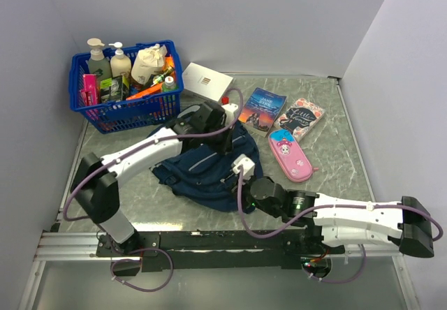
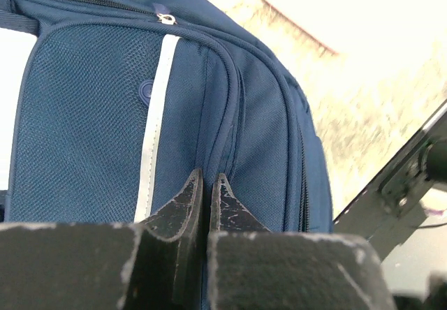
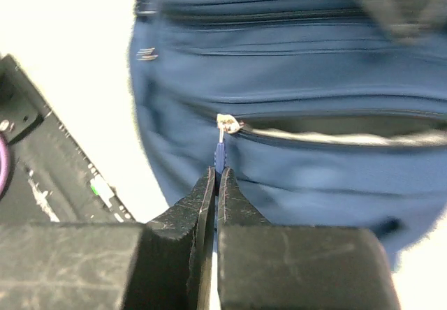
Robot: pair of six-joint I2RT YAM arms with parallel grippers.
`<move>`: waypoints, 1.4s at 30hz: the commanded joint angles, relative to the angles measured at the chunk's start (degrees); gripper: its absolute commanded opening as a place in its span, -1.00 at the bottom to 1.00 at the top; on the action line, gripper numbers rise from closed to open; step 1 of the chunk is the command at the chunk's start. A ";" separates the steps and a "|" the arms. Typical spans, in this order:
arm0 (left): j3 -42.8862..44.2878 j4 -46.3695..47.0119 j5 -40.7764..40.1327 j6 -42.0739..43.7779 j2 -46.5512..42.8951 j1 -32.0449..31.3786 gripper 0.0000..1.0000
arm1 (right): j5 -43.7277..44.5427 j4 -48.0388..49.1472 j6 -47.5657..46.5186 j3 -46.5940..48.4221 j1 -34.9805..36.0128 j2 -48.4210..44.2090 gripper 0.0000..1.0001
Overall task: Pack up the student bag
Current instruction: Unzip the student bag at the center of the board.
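Observation:
The student bag [image 1: 199, 170], navy fabric with a pale stripe [image 2: 155, 128], lies slumped in the middle of the table. My left gripper [image 2: 207, 179] is shut, its tips pinching a fabric ridge between two of the bag's pockets; from above it [image 1: 227, 144] sits on the bag's far side. My right gripper [image 3: 218, 174] is shut on the small blue zipper pull [image 3: 221, 158] of a front pocket. To the right of the slider [image 3: 228, 123] the zipper gapes open. In the top view the right gripper [image 1: 242, 182] is at the bag's near right edge.
A blue plastic basket [image 1: 124, 118] holding bottles stands at the back left. Behind the bag are a white box [image 1: 207, 81], a dark book [image 1: 262, 109] and a patterned notebook [image 1: 299, 119]. A pink pencil case [image 1: 290, 155] lies right of the bag.

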 commanded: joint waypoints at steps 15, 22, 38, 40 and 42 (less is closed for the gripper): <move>15.67 0.61 -0.40 -4.06 7.34 4.65 -0.98 | -13.18 3.98 -10.30 17.34 4.19 20.57 -1.00; 8.83 0.96 2.06 -0.29 3.65 5.44 -0.98 | -12.39 6.26 -7.51 17.37 1.82 19.64 -0.85; -2.52 0.79 4.34 12.63 -5.67 8.08 -0.98 | -5.38 -8.75 9.90 5.32 -36.64 -9.55 0.74; -4.63 0.96 4.43 13.69 -6.46 7.99 -0.98 | -4.66 -11.82 14.11 5.75 -47.72 -7.29 0.76; -6.56 1.58 3.65 13.78 -6.81 8.08 -0.98 | -7.02 -15.08 17.71 6.28 -55.10 -4.38 0.77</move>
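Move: At the bag's right part, the right fingers already pinch the zip pull, and the unopened end of the zip lies about 8 cm to their left, roughly level with them. The left fingertips, shut on the bag's piping, are some 9 cm ahead of the right hand. The pencil case lies about 19 cm to the right hand's right, 7 cm farther out and 8 cm lower. From the left hand, the zip pull is roughly 9 cm back. Drawing the zip pull about 7 cm to the left along the bag, the right hand rolls a little, then opens wide and lets go. It lifts some 9 cm and swings quickly right and forward towards the pencil case, turning clockwise. The left hand keeps its pinch on the piping, easing 2 cm forward during the pull, then about 3 cm left. ##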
